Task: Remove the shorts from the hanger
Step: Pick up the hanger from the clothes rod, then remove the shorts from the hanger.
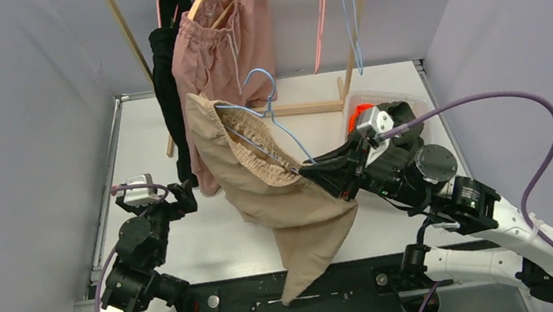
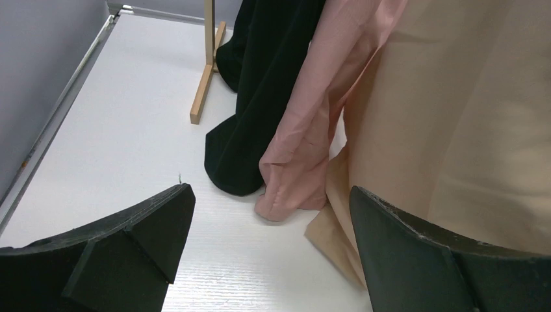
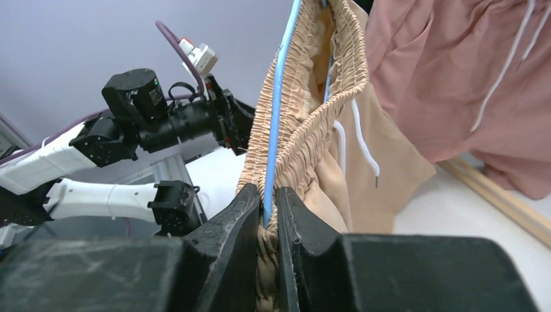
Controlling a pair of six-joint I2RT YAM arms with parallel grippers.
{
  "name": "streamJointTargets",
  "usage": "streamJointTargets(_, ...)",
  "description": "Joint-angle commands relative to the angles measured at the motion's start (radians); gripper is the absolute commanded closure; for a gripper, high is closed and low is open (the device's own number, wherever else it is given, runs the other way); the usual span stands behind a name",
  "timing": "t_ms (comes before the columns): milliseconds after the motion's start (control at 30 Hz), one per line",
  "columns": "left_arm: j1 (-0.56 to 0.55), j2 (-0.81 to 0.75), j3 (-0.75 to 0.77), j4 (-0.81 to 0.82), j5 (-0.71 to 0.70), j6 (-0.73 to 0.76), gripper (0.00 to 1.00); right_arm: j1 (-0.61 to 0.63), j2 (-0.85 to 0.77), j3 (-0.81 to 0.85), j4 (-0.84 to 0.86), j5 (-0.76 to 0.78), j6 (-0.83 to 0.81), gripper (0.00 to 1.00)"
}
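Observation:
Beige shorts point(image 1: 276, 180) hang from my right gripper with a blue wire hanger point(image 1: 262, 98), tilted, with one leg drooping over the table's near edge. My right gripper point(image 1: 311, 171) is shut on their gathered waistband point(image 3: 312, 117) together with the blue hanger point(image 3: 279, 97), both pinched between its fingertips point(image 3: 268, 208). My left gripper point(image 1: 186, 191) stands open low on the left, close beside the beige shorts point(image 2: 455, 117), with nothing between its fingers point(image 2: 273, 221). Dusty pink shorts point(image 1: 220, 43) and dark shorts point(image 1: 170, 89) hang on the rack behind.
A wooden rack foot point(image 2: 205, 84) rests on the white table point(image 2: 117, 130) at the back left. The pink point(image 2: 312, 130) and dark point(image 2: 266, 84) legs reach the tabletop. A clear bin point(image 1: 409, 96) at the back right holds something orange point(image 1: 363, 109). Empty hangers point(image 1: 350, 4) dangle above.

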Motion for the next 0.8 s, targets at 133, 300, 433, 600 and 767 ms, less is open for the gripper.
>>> streamJointTargets(133,0.015,-0.020,0.072,-0.006,-0.028,-0.018,0.09,0.001,0.045,0.005,-0.023,0.116,-0.090,1.00)
streamJointTargets(300,0.017,-0.016,0.082,-0.008,0.019,-0.020,0.09,-0.041,0.127,-0.105,0.045,0.166,-0.047,1.00)
streamJointTargets(433,0.015,-0.010,0.081,0.013,0.120,-0.004,0.09,-0.131,0.200,-0.230,0.197,0.073,0.047,1.00)
streamJointTargets(600,0.015,-0.003,0.064,0.064,0.332,0.020,0.09,-0.199,0.333,-0.291,0.315,-0.125,0.107,1.00)
streamJointTargets(767,0.012,0.017,0.047,0.103,0.477,0.018,0.09,-0.197,0.426,-0.263,0.293,-0.200,0.106,1.00)
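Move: In front of the right hand, which already grips one end of the blue hanger with the beige shorts on it, the open table patch lies about 9 cm ahead, 4 cm left and 35 cm below. The pink shorts hang some 30 cm ahead of that hand, 11 cm left and 10 cm lower; the basket is about 22 cm ahead, 28 cm right and 33 cm down. From the left hand the patch is some 24 cm right, 3 cm back and 17 cm below. Lowering the hanger and beige shorts by about 25 cm onto the table, the right hand also goes some 9 cm forward and a little left, keeping its pinch while the fingers dip about 25 degrees and the hand rolls. The left hand, still wide open and empty, swings late about 5 cm right and turns some 15 degrees clockwise, to face the shorts. ##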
